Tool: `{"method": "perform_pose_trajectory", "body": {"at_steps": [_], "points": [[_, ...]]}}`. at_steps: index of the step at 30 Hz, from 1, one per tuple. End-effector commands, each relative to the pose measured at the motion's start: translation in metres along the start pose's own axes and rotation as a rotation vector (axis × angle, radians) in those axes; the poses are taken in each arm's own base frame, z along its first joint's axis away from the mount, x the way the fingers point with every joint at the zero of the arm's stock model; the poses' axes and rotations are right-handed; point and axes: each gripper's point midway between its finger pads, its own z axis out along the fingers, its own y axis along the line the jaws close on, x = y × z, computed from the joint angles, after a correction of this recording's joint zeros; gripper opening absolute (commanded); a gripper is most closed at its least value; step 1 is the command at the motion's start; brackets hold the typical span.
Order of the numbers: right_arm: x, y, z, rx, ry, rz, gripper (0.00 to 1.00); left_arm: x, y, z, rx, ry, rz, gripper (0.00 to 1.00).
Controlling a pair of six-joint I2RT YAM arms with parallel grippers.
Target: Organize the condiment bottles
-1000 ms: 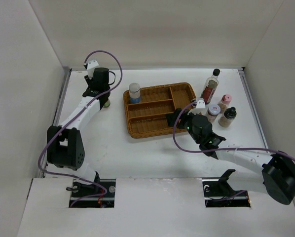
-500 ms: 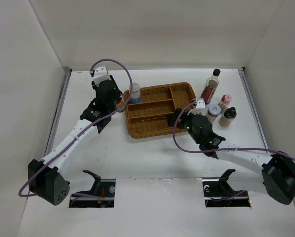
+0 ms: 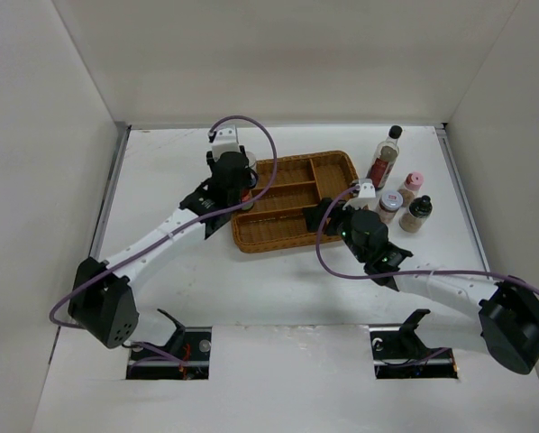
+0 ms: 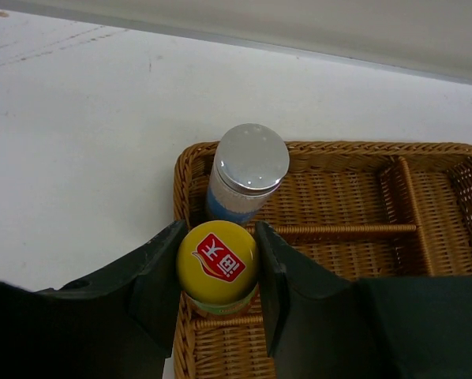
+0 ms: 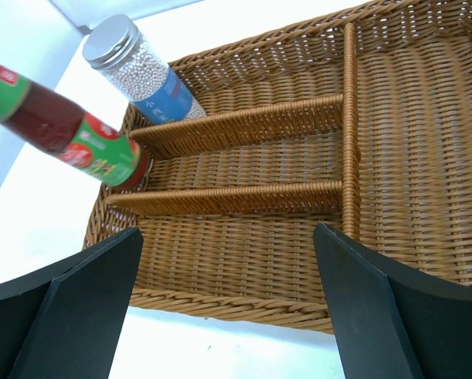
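My left gripper (image 4: 218,272) is shut on the yellow cap of the red sauce bottle (image 4: 218,260). In the right wrist view this bottle (image 5: 78,138) leans, with its base at the left end of the wicker tray's (image 5: 244,304) middle slot. A silver-lidded jar (image 4: 246,170) of white beads stands in the far-left slot just behind it. My right gripper (image 5: 228,292) hangs open over the tray's near slot, holding nothing. To the right of the tray (image 3: 292,245) stand the tall black-capped bottle (image 3: 385,158), the pink-capped bottle (image 3: 410,188), a white-lidded jar (image 3: 389,207) and the brown shaker (image 3: 418,214).
White walls close in the table on three sides. The left arm (image 3: 175,230) stretches diagonally from its base to the tray's left end. The right arm (image 3: 432,289) lies along the near right of the table, close to the group of bottles.
The left arm has swung from the far left of the table to the tray's left end, carrying the yellow-capped bottle. The right arm has not moved.
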Motion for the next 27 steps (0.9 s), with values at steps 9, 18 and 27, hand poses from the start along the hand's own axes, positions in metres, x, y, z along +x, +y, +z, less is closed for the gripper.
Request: {"method": "perform_pose_trajectory", "body": {"at_steps": [9,18,27], "points": [[-0.021,0.011,0.001,-0.03,-0.07,0.018,0.97,-0.037,-0.038,0.015,0.08,-0.149,-0.066,0.21],[-0.026,0.011,-0.003,-0.033,-0.086,0.024,0.95,0.021,-0.034,0.028,0.052,-0.065,-0.004,0.34],[-0.037,0.008,-0.01,-0.03,-0.124,0.039,0.92,0.019,-0.03,0.017,0.048,-0.09,-0.021,0.73]]}}
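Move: The left hand still holds the sauce bottle by its yellow cap. The free left end of the basket's middle slot lies about 2 cm ahead of this hand, 3 cm to its right and 21 cm below. The silver-lidded jar stands in the slot beyond, some 9 cm ahead and 2 cm right; the basket's middle is roughly 15 cm right, 1 cm ahead. From the idle right hand, the slot's left end lies about 8 cm ahead, 16 cm left and 14 cm below. With the sauce bottle's cap pinched, the left hand lowers the bottle about 5 cm into the left end of the middle slot, edging some 3 cm right and a little forward as it sinks, just nearer the robot than the jar. Stopping there with its attitude almost unchanged, it spreads its fingers and lets go of the cap. At the very end the right hand starts to rise, by under 2 cm. ##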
